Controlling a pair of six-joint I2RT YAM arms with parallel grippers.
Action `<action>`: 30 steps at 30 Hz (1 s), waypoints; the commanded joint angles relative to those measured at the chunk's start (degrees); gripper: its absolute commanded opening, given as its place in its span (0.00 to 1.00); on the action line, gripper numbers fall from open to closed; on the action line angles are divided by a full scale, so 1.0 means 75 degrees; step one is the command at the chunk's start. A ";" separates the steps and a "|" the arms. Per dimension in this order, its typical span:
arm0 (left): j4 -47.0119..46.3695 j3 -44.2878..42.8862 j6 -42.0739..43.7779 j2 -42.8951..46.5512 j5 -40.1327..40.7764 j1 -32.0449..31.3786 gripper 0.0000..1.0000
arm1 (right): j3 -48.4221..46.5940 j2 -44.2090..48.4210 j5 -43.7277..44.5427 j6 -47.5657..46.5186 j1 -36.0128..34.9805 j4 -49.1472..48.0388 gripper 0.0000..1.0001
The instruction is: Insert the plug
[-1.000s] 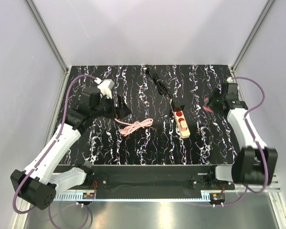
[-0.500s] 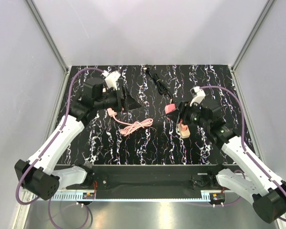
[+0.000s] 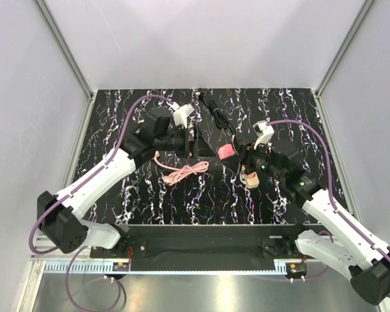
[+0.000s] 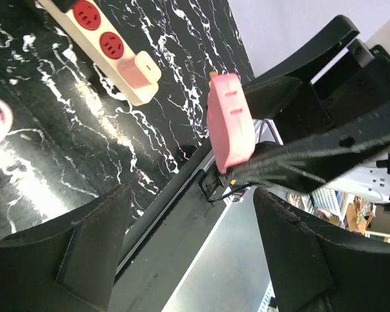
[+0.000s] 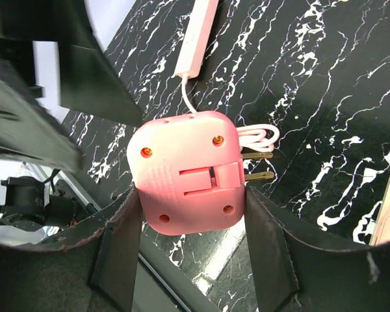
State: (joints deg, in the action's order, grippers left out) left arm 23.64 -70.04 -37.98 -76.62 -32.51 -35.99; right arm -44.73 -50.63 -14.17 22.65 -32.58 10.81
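My right gripper is shut on a pink square plug and holds it above the table, just left of the cream power strip. In the right wrist view the plug sits between both fingers, with its brass prongs pointing right. My left gripper is open and empty, close to the left of the plug. The left wrist view shows the plug ahead, and the strip with red sockets on the table beyond.
A coiled pink cable lies on the black marbled table left of centre. A black cord runs from the strip toward the back edge. A pink bar lies on the table beyond the plug. Grey walls enclose three sides.
My left arm has swung right toward the centre, up to the plug. My right arm came in from the far right with the plug and shifted slightly left.
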 commanded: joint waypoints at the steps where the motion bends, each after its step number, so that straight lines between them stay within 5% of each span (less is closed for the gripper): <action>1: -0.0562 -0.0528 -0.0198 -0.0306 0.0151 -0.0158 0.80 | 0.0046 0.0142 0.0097 -0.0161 -0.0098 -0.0457 0.12; 10: -0.0761 -0.0845 -0.0198 -0.0904 0.0468 -0.0381 0.76 | 0.0069 -0.0069 0.0132 -0.0021 -0.0273 -0.0550 0.13; 17: -0.0913 -0.0670 -0.0128 -0.1128 0.0234 -0.0417 0.56 | 0.0081 -0.0140 0.0261 0.0014 -0.0367 -0.0562 0.15; 27: -0.1323 -0.0447 -0.0315 -0.1175 -0.0024 -0.0417 0.66 | 0.0070 -0.0269 0.0519 0.0214 -0.0414 -0.0574 0.14; 30: -0.1440 -0.0342 -0.0327 -0.1198 -0.0094 -0.0417 0.46 | 0.0058 -0.0245 0.0577 0.0272 -0.0414 -0.0562 0.15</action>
State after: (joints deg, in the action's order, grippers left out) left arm 17.15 -73.28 -40.49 -85.56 -31.55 -38.85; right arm -43.33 -52.64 -11.03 23.81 -35.03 10.04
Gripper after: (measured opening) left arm 0.534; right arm 0.630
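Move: The pink plug sits in the right gripper's fingertips, its middle about 1 cm ahead and 1 cm left of that hand point. From the left gripper it lies some 6 cm right, 1 cm ahead and 2 cm lower. On the table, about 14 cm below the left gripper, the pale plug in the white strip is roughly 16 cm right and 6 cm back, the pink cord bundle about 6 cm left and 6 cm back. Bring the left gripper about 4 cm right, plus some 2 cm forward and slightly down, without turning the wrist, so its open fingers straddle the pink plug's free edge; narrow them to roughly half open, one fingertip over the plug's near corner. Keep the right grip shut on the plug and sink it about 2 cm, slowing the left reach as it arrives. ##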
